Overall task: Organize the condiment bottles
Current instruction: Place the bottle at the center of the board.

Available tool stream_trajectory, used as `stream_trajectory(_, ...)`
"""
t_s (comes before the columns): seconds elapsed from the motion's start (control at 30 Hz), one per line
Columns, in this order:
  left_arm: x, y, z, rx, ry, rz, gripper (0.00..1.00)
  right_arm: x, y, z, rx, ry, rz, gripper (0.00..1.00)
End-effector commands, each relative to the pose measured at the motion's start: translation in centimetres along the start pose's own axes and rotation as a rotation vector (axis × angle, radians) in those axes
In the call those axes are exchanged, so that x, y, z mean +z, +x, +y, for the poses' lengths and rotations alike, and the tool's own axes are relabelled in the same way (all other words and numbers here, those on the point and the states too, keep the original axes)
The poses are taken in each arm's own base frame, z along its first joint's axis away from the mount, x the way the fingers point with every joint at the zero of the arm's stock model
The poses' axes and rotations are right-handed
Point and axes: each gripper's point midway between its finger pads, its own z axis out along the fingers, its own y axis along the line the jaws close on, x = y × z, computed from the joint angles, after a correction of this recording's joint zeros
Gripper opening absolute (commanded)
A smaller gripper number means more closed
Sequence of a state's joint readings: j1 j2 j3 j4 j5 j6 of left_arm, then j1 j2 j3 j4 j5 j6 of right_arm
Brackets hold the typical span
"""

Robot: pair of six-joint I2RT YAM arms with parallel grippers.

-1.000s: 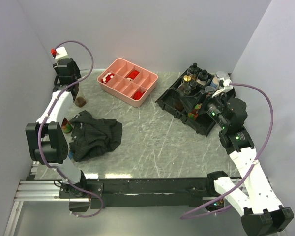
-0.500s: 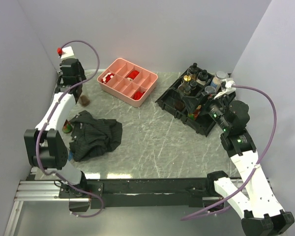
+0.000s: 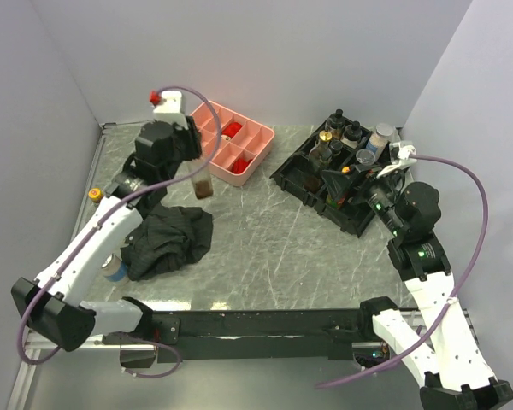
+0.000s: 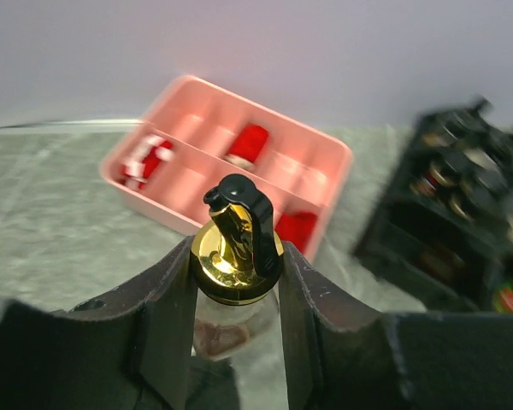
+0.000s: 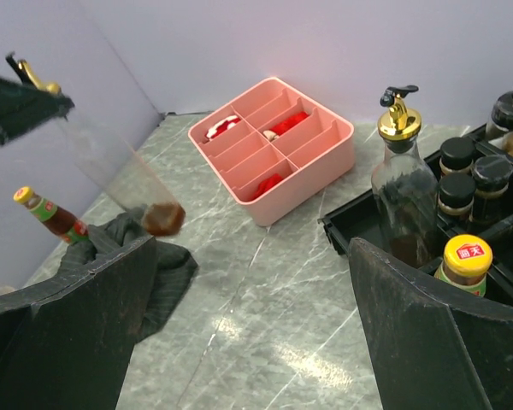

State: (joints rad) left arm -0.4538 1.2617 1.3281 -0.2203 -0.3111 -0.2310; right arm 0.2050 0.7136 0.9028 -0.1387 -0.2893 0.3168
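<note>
My left gripper [image 3: 198, 171] is shut on the neck of a tall clear bottle [image 3: 204, 184] with brown liquid at its bottom, held above the table in front of the pink tray. The left wrist view shows its gold spout [image 4: 236, 248] clamped between the two fingers [image 4: 173, 299]. The right wrist view catches the same bottle [image 5: 158, 218] blurred in the air. My right gripper [image 3: 352, 175] hangs open and holds nothing, beside the black rack [image 3: 303, 184]. The rack holds a gold-spouted bottle [image 5: 399, 184], a yellow-capped bottle [image 5: 466, 260] and black-lidded jars [image 5: 456, 158].
The pink compartment tray [image 3: 255, 166] with red pieces sits at the back centre. A black cloth [image 3: 167, 239] lies crumpled at the left. A yellow-capped sauce bottle [image 3: 95, 194] stands left of it and a pale shaker [image 3: 113, 266] at its near left edge.
The left gripper shut on the clear bottle by the far left wall, lifted it and swung it right, to the front of the pink tray. The right arm shifted only slightly.
</note>
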Motion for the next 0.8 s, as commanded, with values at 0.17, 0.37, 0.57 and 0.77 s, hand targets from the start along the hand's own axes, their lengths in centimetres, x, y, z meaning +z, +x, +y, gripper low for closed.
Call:
stream_trajectory(0.17, -4.6, 2.1, -10.9, -0.043, 0.358, -0.015, 0.01, -0.7, -0.6, 0.5, 0.004, -0.004, -0.017, 1.00)
stream_trajectory(0.37, -5.8, 3.6, -15.5, -0.031, 0.499, -0.063, 0.01, -1.1, -0.2, 0.2, 0.005, 0.012, -0.013, 1.00)
stream_trajectory(0.57, -6.4, 5.9, -17.8, -0.029, 0.583, -0.059, 0.01, -1.0, 0.4, -0.1, 0.010, 0.023, 0.009, 1.00)
stream_trajectory(0.77, -6.2, 7.5, -17.9, -0.003, 0.572, -0.019, 0.22, -0.7, 0.6, -0.1, 0.016, 0.018, 0.017, 1.00)
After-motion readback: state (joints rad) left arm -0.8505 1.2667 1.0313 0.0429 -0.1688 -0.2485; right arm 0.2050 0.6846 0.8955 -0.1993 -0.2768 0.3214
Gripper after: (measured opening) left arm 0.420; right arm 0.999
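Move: The left hand already holds the bottle by its cap; the bare middle of the board lies about 10 cm back, 17 cm right and 34 cm below. From that hand the pink box is some 22 cm ahead and 4 cm right, the black tray 12 cm ahead and 42 cm right, the dark cloth 11 cm back and 8 cm left. From the right hand the spot is about 3 cm ahead, 17 cm left. Left hand carries the bottle 17 cm right, back and down towards the board's centre, turning 30 degrees clockwise. ##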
